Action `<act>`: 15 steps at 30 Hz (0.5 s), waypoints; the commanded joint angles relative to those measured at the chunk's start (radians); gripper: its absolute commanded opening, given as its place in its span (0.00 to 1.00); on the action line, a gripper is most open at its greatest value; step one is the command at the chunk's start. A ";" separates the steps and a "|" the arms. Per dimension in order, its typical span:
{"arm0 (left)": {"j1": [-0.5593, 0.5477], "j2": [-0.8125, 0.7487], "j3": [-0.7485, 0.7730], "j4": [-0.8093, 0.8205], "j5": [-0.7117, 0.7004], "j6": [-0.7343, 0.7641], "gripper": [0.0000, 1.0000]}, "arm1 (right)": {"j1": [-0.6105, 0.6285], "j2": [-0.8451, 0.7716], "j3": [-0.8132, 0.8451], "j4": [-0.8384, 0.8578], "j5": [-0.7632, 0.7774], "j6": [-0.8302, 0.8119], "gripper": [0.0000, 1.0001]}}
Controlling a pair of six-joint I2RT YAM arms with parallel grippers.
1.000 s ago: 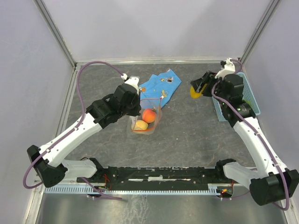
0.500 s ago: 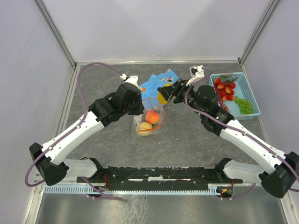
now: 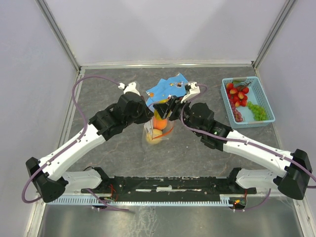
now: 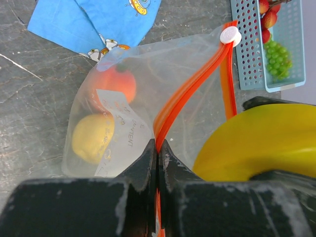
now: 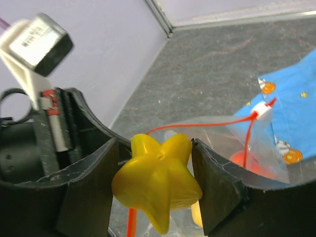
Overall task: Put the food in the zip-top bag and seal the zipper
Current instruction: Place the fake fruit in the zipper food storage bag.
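Note:
The clear zip-top bag (image 4: 133,103) stands mid-table with an orange fruit (image 4: 118,81) and a yellow lemon (image 4: 94,136) inside. My left gripper (image 4: 158,148) is shut on its red-orange zipper (image 4: 190,86), which holds the mouth up and open; the white slider (image 4: 230,35) sits at the far end. My right gripper (image 5: 154,150) is shut on a yellow star-shaped fruit (image 5: 158,180) right above the bag's mouth (image 5: 207,131). In the top view both grippers, left (image 3: 148,117) and right (image 3: 163,109), meet over the bag (image 3: 157,134).
A light-blue basket (image 3: 267,101) at the right holds strawberries (image 3: 237,93) and green grapes (image 3: 256,111). A blue patterned cloth (image 3: 168,89) lies just behind the bag. Grey walls and a metal frame close in the table.
My right arm has swung left from the basket to the bag with the yellow fruit in its grip. The left gripper has kept its hold on the zipper and shifted a little.

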 commanded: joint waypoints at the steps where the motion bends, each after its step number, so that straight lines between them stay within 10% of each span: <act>1: -0.001 -0.048 -0.044 0.110 -0.030 -0.099 0.03 | 0.023 0.002 -0.043 0.027 0.109 0.039 0.38; 15: 0.000 -0.094 -0.152 0.171 -0.034 -0.120 0.03 | 0.040 0.056 0.003 -0.276 0.046 0.224 0.41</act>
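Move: The right hand holds the yellow star fruit above the open bag; the middle of the bag's mouth is about 8 cm below this hand, 1 cm ahead and 1 cm to its left. Inside the bag the peach lies some 14 cm down, 3 cm ahead and 1 cm left, and the pale yellow fruit about 16 cm down, 1 cm back and 4 cm left. From the left hand, shut on the rim, the mouth's middle is roughly 4 cm right, 1 cm ahead and 2 cm lower. Keeping its grip on the star fruit, the right hand sinks almost straight down by about 8 cm beside the left gripper, towards the bag's mouth, tipping its fingers downward by some 15 degrees so that the fruit leads between the orange zipper edges. The left hand goes on pinching the rim shut in its fingers and holds the bag up for it, itself sinking about 2 cm. ##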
